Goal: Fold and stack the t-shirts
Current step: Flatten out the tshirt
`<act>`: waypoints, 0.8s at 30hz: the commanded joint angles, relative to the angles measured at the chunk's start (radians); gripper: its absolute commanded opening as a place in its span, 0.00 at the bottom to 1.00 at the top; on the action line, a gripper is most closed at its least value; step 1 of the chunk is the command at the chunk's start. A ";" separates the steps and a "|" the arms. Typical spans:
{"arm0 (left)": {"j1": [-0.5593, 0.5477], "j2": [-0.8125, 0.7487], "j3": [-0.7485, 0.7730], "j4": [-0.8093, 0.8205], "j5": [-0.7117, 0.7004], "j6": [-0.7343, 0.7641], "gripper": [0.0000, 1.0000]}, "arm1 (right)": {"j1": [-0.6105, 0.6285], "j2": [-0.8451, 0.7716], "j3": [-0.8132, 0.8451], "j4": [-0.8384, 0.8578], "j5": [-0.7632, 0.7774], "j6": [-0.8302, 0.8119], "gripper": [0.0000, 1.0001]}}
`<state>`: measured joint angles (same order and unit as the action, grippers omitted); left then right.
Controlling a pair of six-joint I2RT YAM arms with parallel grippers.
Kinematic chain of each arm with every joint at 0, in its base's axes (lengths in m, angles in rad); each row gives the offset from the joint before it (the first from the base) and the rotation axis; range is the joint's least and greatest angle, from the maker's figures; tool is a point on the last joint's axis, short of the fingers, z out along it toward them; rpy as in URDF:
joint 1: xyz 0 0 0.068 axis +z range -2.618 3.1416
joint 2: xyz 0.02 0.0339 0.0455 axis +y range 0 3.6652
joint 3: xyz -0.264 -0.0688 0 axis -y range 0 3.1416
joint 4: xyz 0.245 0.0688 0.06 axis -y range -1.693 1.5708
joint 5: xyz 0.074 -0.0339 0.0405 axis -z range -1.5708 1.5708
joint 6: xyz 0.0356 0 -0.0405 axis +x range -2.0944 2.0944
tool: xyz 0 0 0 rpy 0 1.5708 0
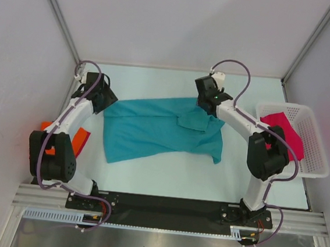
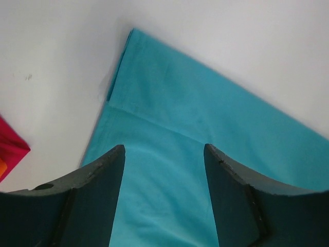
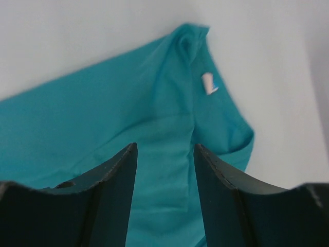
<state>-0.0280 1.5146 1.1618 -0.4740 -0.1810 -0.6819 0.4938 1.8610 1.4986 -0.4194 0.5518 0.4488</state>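
A teal t-shirt [image 1: 158, 131] lies spread out and rumpled in the middle of the table. My left gripper [image 1: 108, 103] hovers over its left edge, open, with only teal cloth [image 2: 205, 118] showing between the fingers [image 2: 103, 195]. Over the shirt's upper right part, by the collar, my right gripper [image 1: 208, 110] is open too. The right wrist view shows the teal cloth [image 3: 103, 118] and its small white neck label [image 3: 209, 83] beyond the gripper [image 3: 165, 146]. An orange t-shirt [image 1: 78, 141] lies at the left, partly under the left arm. A magenta-pink t-shirt [image 1: 284, 132] lies in the basket.
A white lattice basket [image 1: 317, 155] stands at the right edge of the table. A red cloth corner [image 2: 10, 149] shows at the left edge of the left wrist view. The enclosure walls close in on the left, back and right.
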 commanded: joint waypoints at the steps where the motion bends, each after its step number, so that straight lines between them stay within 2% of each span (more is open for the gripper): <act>1: -0.030 -0.031 -0.089 0.043 0.015 -0.024 0.68 | 0.089 -0.022 -0.070 -0.005 -0.015 0.060 0.53; 6: -0.067 -0.056 -0.148 0.057 0.021 -0.028 0.67 | 0.146 -0.003 -0.101 -0.030 -0.010 0.103 0.53; 13: -0.176 -0.155 -0.286 0.060 0.020 -0.054 0.67 | 0.195 -0.022 -0.179 -0.051 0.000 0.136 0.52; 19: -0.227 -0.224 -0.359 0.057 0.034 -0.059 0.67 | 0.223 -0.103 -0.334 -0.058 -0.052 0.221 0.52; 24: -0.242 -0.278 -0.367 0.028 0.037 -0.044 0.67 | 0.299 -0.210 -0.420 -0.123 0.026 0.274 0.52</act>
<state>-0.2550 1.3071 0.8009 -0.4423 -0.1513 -0.7193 0.7353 1.7752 1.1183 -0.4877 0.5140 0.6422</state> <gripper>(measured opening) 0.669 0.522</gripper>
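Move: Both hands are about 13 cm above the spread teal t-shirt. Its near edge, left part, lies some 21 cm back and 9 cm right of the left hand; the orange t-shirt is about 16 cm back and 18 cm left. From the right hand, the near edge, right part, is roughly 22 cm back and 3 cm left, the near-right corner 24 cm back and 4 cm right, and the folded flap 3 cm back and 6 cm left. Back and down over the teal t-shirt come both empty hands, fingers staying open, towards its near edge. The right travels about 14 cm back and 11 cm down, swinging left at first, then slightly right, its fingers tipping further downward. The left goes some 10 cm back, 7 cm right and 6 cm down, sinking mostly early, with a slight clockwise turn; it ends still above the cloth, while the right ends close over it, contact unclear. ##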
